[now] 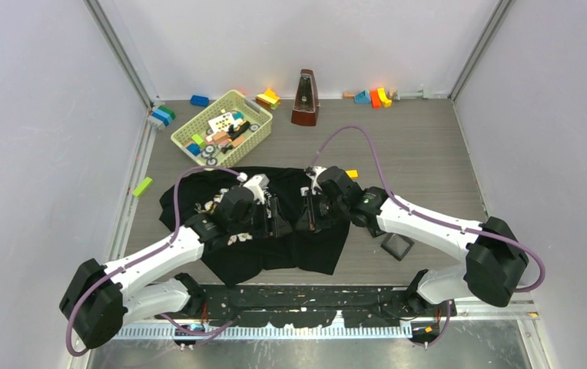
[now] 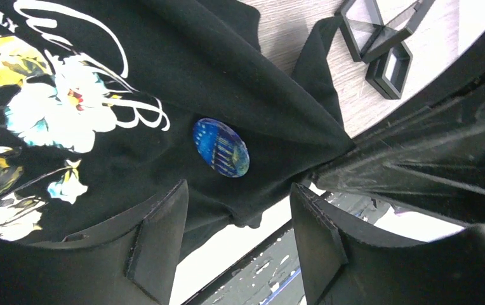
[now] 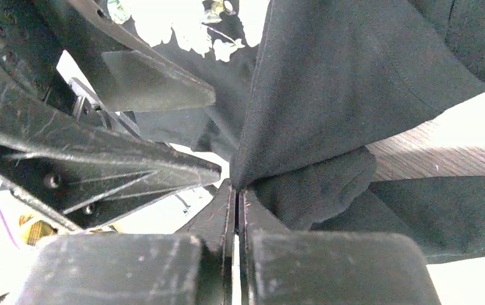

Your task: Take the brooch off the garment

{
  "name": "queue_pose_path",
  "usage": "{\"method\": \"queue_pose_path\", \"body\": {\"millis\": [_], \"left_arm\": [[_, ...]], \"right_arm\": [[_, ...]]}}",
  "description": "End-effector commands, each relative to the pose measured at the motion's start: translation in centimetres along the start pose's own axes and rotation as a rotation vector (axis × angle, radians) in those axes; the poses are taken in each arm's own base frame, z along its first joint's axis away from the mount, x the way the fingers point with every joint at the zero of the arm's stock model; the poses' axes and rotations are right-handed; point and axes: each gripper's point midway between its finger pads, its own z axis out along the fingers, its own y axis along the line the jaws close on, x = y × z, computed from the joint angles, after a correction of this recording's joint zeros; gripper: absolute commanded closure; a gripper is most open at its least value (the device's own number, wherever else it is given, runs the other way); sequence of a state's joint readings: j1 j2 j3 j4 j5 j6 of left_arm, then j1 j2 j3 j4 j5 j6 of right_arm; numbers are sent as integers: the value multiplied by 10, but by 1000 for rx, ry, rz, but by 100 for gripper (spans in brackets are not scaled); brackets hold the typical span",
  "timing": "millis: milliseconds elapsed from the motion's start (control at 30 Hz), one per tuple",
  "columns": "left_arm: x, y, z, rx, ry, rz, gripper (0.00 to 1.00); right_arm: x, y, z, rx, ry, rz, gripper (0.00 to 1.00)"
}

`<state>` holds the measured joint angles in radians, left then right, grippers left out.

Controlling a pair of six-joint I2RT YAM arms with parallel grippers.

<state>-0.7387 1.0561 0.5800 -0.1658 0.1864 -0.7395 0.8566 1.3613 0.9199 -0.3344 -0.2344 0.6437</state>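
Observation:
The garment (image 1: 290, 252), a black T-shirt with a floral print and white script, lies on the table between both arms. The brooch (image 2: 221, 147), a small blue oval, sits on the cloth beside the print. My left gripper (image 2: 239, 213) is open just short of the brooch, its fingers (image 2: 157, 238) either side of a hanging fold; the brooch is not between them. My right gripper (image 3: 237, 192) is shut on a pinched-up fold of the garment (image 3: 329, 95), lifting the cloth close to the right of the brooch. In the top view both grippers (image 1: 273, 217) (image 1: 310, 215) meet over the shirt.
A yellow basket (image 1: 253, 134) of small toys stands behind the shirt, a metronome (image 1: 304, 98) beside it. Loose blocks lie along the back wall, and a green one (image 1: 142, 186) at the left. Small black square boxes (image 1: 396, 246) (image 2: 387, 68) lie right of the shirt.

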Motion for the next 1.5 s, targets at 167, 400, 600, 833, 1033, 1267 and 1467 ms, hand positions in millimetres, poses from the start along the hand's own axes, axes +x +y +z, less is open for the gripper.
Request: {"method": "queue_pose_path", "body": {"millis": [167, 400, 600, 833, 1033, 1267, 1467], "left_arm": [[-10, 12, 12, -66, -62, -57, 41], [-3, 10, 28, -36, -27, -98, 43], [6, 25, 28, -117, 26, -71, 65], [-1, 24, 15, -125, -18, -61, 96], [-3, 20, 10, -108, -23, -48, 100], [-6, 14, 2, -86, -25, -29, 100], [-10, 18, -2, -83, -65, -18, 100]], "right_arm": [[-8, 35, -9, -102, -29, -24, 99], [-4, 37, -9, -98, -17, -36, 99], [-8, 23, -14, -20, -50, -39, 99], [-7, 0, -18, 95, -69, -45, 99], [0, -12, -7, 130, -51, -37, 99], [-2, -56, 5, 324, -83, 3, 99], [28, -24, 31, 94, 64, 48, 98]]}}
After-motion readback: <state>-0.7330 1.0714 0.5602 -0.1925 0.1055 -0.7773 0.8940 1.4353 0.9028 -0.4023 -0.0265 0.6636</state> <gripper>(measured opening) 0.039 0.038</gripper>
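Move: The brooch lies about 2 cm ahead of the open left fingers, 1 cm to their right and 5 cm below them. On the shirt around it, the white script is some 8 cm ahead of and 3 cm left of that hand, and the flower print about 4 cm ahead and 14 cm left, both roughly 8 cm down. From the right hand, which already pinches a lifted fold, the brooch is about 2 cm ahead, 6 cm left and 6 cm lower. The brooch is pinched edge-on by the left fingers, which sink about 5 cm towards it with a slight forward drift, shut on it, then rise some 2.5 cm. The right hand keeps its pinch on the fold, easing back a little and left before it swings right, forward and down, away from the brooch, its left side tipping lower. ##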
